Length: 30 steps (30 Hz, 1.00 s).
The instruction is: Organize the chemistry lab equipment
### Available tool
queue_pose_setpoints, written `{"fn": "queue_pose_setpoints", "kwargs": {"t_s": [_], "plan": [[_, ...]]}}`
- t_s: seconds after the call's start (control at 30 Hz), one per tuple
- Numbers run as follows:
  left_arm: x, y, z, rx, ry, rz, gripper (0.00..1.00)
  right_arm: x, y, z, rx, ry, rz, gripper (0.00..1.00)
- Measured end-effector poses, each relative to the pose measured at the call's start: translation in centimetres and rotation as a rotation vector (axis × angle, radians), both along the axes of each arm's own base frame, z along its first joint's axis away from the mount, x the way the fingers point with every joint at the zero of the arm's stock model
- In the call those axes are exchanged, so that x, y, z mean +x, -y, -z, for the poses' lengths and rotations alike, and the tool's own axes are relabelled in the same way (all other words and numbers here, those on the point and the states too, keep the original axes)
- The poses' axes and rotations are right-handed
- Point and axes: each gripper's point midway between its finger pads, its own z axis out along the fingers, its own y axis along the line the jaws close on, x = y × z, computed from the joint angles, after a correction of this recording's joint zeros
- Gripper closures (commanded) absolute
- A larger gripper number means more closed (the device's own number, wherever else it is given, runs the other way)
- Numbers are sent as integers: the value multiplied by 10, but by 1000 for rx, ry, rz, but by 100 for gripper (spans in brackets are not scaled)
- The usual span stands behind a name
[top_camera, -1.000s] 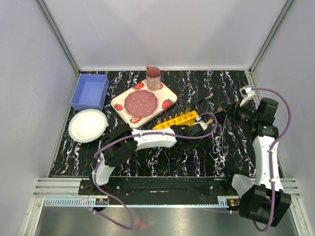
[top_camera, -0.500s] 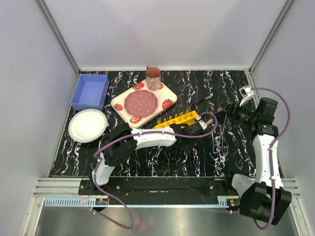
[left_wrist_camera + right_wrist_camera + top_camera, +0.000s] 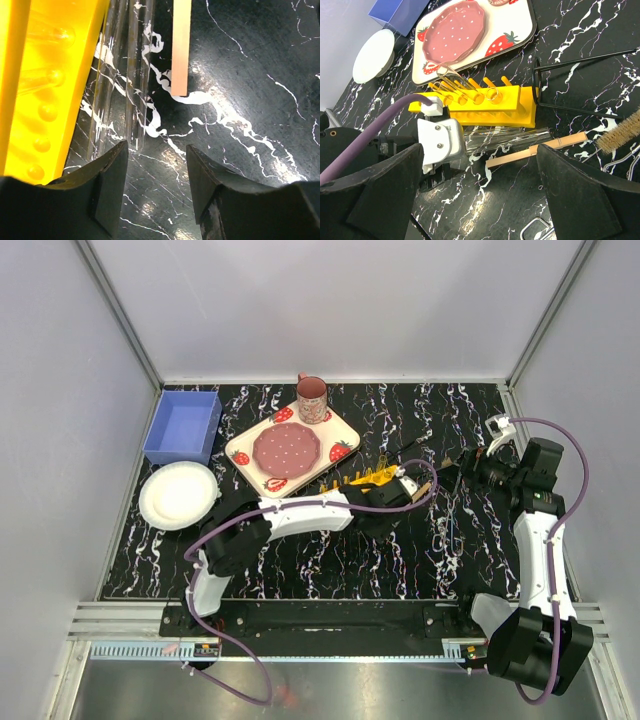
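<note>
The yellow test-tube rack (image 3: 485, 106) lies on the black table with thin clear tubes (image 3: 462, 86) poking from its holes. More clear tubes (image 3: 125, 75) lie flat right beside it. Just past those lies a wooden test-tube holder, and a separate brush shows at the right. My left gripper (image 3: 156, 167) hovers low, open, with bare table between its fingers; the loose tubes lie just ahead, off its left finger. My right gripper (image 3: 481, 167) is open and empty, farther right, facing the rack. In the top view the left gripper (image 3: 404, 489) partly hides the rack (image 3: 362, 480).
A strawberry-patterned plate (image 3: 292, 448) and pink mug (image 3: 312, 398) stand behind the rack. A white paper plate (image 3: 178, 494) and blue bin (image 3: 183, 426) sit at the left. A black wire tool (image 3: 570, 75) and slim metal tools (image 3: 447, 532) lie right of the rack.
My left arm has crept away from its base toward the rack and now covers more of it in the top view. The right arm has barely moved.
</note>
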Motion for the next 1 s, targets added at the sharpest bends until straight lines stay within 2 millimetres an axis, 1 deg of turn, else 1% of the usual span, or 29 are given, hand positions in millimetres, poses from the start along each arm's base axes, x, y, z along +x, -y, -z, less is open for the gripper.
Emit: {"fn": "queue_pose_setpoints", "kwargs": {"t_s": [0.17,0.2,0.37,0.5,0.77,1.0], "plan": [[9,-5,0,0,-7,-9,50,0,0,0,0,0,1,0],[11,-6,0,0,-9,-11,53,0,0,0,0,0,1,0],[16,-9,2,-4,-22,-13,57,0,1,0,0,0,3,0],[13,-7,7,-3,-42,1,61,0,2,0,0,0,6,0],[7,-6,23,16,-82,20,68,1,4,0,2,1,14,0],[5,-5,29,21,-97,26,68,0,4,-1,8,2,9,0]]}}
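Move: The left hand is above the near end of the right-hand one of two glass test tubes on the table. That tube's middle is about 5 cm ahead, 5 cm to the right and 4 cm below. The second tube lies some 7 cm ahead and 3 cm right, the yellow rack's middle 9 cm ahead and 2 cm left, and the wooden stick's middle about 6 cm ahead and 11 cm right. From the right hand, the aimed-at tube is roughly 14 cm left, 2 cm back and 21 cm below. The left fingers come down astride the near end of the right-hand test tube and narrow around it from about half open to a third, the finger on the rack side nudging the tube. To get there the hand slides forward and a little left by about 2 cm, then sinks some 3 cm while easing back 1 cm, the wrist tilting about 5 degrees. ##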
